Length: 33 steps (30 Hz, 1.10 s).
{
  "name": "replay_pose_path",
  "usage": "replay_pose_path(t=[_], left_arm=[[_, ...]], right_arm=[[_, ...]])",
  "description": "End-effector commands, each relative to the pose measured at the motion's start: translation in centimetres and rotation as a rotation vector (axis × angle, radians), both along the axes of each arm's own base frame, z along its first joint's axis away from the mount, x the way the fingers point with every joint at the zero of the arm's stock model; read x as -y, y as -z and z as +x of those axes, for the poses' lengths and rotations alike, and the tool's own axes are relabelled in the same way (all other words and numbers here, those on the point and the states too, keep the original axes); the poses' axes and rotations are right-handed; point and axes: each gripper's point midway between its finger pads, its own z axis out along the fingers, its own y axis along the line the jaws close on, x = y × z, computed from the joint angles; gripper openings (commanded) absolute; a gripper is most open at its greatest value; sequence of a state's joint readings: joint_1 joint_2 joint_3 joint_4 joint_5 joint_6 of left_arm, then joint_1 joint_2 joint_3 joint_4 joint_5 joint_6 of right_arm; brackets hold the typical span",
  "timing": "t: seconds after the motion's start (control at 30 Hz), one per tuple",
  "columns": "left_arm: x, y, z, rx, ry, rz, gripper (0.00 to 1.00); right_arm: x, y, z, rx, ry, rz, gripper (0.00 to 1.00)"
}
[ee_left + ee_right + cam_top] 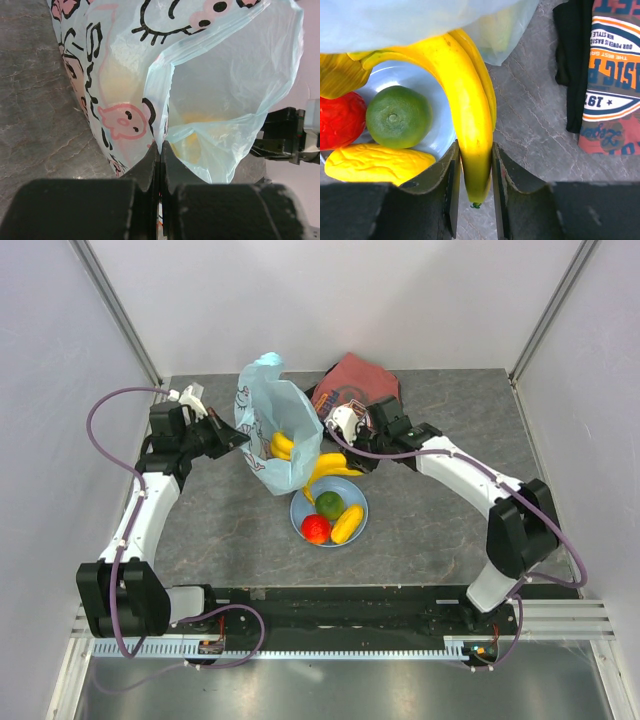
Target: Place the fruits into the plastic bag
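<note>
The light-blue plastic bag (268, 420) stands open at the table's middle; it fills the left wrist view (200, 75). My left gripper (243, 440) is shut on the bag's rim (160, 150) and holds it up. The yellow bananas (325, 465) lie partly inside the bag's mouth and partly over the plate. My right gripper (340, 452) is shut on one banana (470, 115) near its tip (475, 167). The green fruit (330, 504) (397, 116), the red fruit (316, 528) (340, 120) and the yellow oblong fruit (347, 523) (375, 162) rest on the plate. The orange fruit is out of view.
The round light-blue plate (298, 508) (442, 127) sits just in front of the bag. A folded dark-red printed cloth (358, 380) (612, 75) lies behind my right gripper. White walls close in the grey table on three sides.
</note>
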<state>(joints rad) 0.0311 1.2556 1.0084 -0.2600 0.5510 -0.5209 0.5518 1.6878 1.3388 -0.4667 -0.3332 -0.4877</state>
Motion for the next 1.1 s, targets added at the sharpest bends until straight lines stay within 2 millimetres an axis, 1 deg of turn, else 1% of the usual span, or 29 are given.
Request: replay_pose_path(t=[0.0, 0.03, 0.1, 0.13, 0.17, 0.2, 0.23, 0.27, 0.3, 0.33, 0.37, 0.43, 0.47, 0.5, 0.53, 0.57, 0.6, 0.67, 0.7, 0.73, 0.77, 0.83, 0.87, 0.9, 0.93, 0.97, 1.0, 1.03, 1.07], left_arm=[[-0.5, -2.2, 0.9, 0.047, -0.053, -0.004, 0.02], [-0.6, -2.2, 0.9, 0.047, -0.060, -0.004, 0.01], [-0.8, -2.5, 1.0, 0.057, -0.079, -0.005, 0.02], [-0.8, -2.7, 1.1, 0.062, -0.082, -0.007, 0.02], [-0.9, -2.7, 1.1, 0.062, -0.087, -0.010, 0.02], [-0.9, -2.9, 1.1, 0.067, -0.089, -0.011, 0.02], [-0.9, -3.0, 1.2, 0.073, -0.091, -0.012, 0.02], [-0.9, -2.9, 1.1, 0.072, -0.090, -0.014, 0.02], [-0.9, -2.8, 1.2, 0.068, -0.089, -0.015, 0.01], [-0.8, -2.8, 1.2, 0.067, -0.086, -0.016, 0.01], [-0.8, -2.8, 1.2, 0.067, -0.083, -0.017, 0.02], [-0.7, -2.5, 1.2, 0.063, -0.075, -0.021, 0.02], [-0.6, -2.5, 1.2, 0.061, -0.071, -0.023, 0.01], [-0.5, -2.5, 1.2, 0.063, -0.065, -0.026, 0.02], [-0.4, -2.4, 1.2, 0.061, -0.060, -0.025, 0.02], [-0.4, -2.4, 1.1, 0.063, -0.056, -0.025, 0.01], [-0.3, -2.4, 1.1, 0.062, -0.049, -0.024, 0.02], [-0.3, -2.3, 1.1, 0.066, -0.046, -0.018, 0.02], [-0.3, -2.2, 1.1, 0.064, -0.042, -0.017, 0.02], [-0.2, -2.3, 1.0, 0.067, -0.038, -0.015, 0.01], [-0.3, -2.1, 1.0, 0.065, -0.039, -0.014, 0.02], [-0.2, -1.9, 0.9, 0.062, -0.036, -0.012, 0.02], [-0.2, -2.0, 0.9, 0.063, -0.036, -0.012, 0.01], [-0.2, -1.9, 0.9, 0.062, -0.036, -0.012, 0.02], [-0.2, -2.0, 1.0, 0.063, -0.036, -0.012, 0.02], [-0.2, -2.1, 1.0, 0.066, -0.034, -0.011, 0.01], [-0.2, -2.1, 1.0, 0.066, -0.036, -0.011, 0.02], [-0.3, -2.2, 1.1, 0.070, -0.035, -0.008, 0.02], [-0.3, -2.3, 1.1, 0.073, -0.034, -0.007, 0.02]], right_arm=[[0.7, -2.7, 0.0, 0.049, 0.038, 0.057, 0.00], [1.0, -2.2, -0.4, 0.031, 0.043, 0.047, 0.00], [1.8, -2.1, -0.6, 0.027, 0.065, 0.033, 0.00], [2.3, -1.5, -0.9, 0.010, 0.076, 0.016, 0.00], [2.9, -1.3, -0.8, -0.001, 0.111, 0.016, 0.00], [3.5, -1.7, -0.8, 0.005, 0.135, 0.021, 0.00], [4.1, -1.5, -0.8, -0.004, 0.156, 0.028, 0.00], [5.0, -1.7, -0.5, -0.008, 0.194, 0.041, 0.00], [5.6, -2.5, -0.4, -0.004, 0.229, 0.067, 0.00], [6.1, -2.6, -0.2, 0.000, 0.261, 0.082, 0.00], [7.3, -3.0, 0.4, 0.007, 0.309, 0.096, 0.00], [8.5, -4.3, 1.0, 0.018, 0.382, 0.137, 0.00], [9.7, -4.9, 1.7, 0.026, 0.425, 0.154, 0.00], [10.0, -5.6, 1.8, 0.020, 0.462, 0.182, 0.00], [10.3, -7.0, 2.5, 0.040, 0.487, 0.210, 0.00], [10.6, -8.0, 2.8, 0.044, 0.511, 0.237, 0.00], [10.4, -9.8, 3.3, 0.070, 0.512, 0.274, 0.00], [9.4, -12.4, 3.5, 0.074, 0.500, 0.366, 0.00], [8.6, -14.3, 3.6, 0.087, 0.482, 0.422, 0.00], [7.6, -16.3, 3.9, 0.076, 0.484, 0.522, 0.00], [6.2, -17.8, 3.3, 0.053, 0.423, 0.596, 0.00], [4.5, -21.3, 3.5, 0.067, 0.382, 0.720, 0.00], [2.7, -21.8, 2.9, 0.043, 0.356, 0.743, 0.00], [1.7, -23.5, 2.7, 0.081, 0.326, 0.753, 0.00], [0.7, -23.5, 2.3, 0.086, 0.319, 0.729, 0.00], [-1.6, -23.1, 1.3, 0.103, 0.261, 0.686, 0.00], [-2.4, -24.4, 1.2, 0.135, 0.256, 0.682, 0.00], [-3.3, -24.0, 0.6, 0.120, 0.234, 0.657, 0.00], [-5.0, -23.6, 0.0, 0.097, 0.199, 0.645, 0.00]])
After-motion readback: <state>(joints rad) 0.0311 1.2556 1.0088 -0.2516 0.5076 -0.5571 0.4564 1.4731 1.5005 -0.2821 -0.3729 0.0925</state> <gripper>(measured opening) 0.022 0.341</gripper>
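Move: Off to the right hand's left, about 16 cm away and 6 cm farther out, the plastic bag stands open, its middle roughly level with the hand, which already grips the banana bunch. The bowl's centre lies about 6 cm back, 6 cm left and 8 cm below that hand; the red cloth lies some 22 cm straight ahead and 11 cm down. From the left hand, already pinching the rim, the bag's middle is some 4 cm ahead, 8 cm right and 7 cm lower. Swinging about 11 cm right at nearly bowl-clearing height, the right hand draws the held bananas out from under the bag's near side while turning clockwise, then rises steeply and sweeps back left, ending some 20 cm higher almost above its start. During the climb its wrist tips the fingers up by roughly 30 degrees, carrying the stem end over the bag's mouth. The left fingers keep hold of the rim. ##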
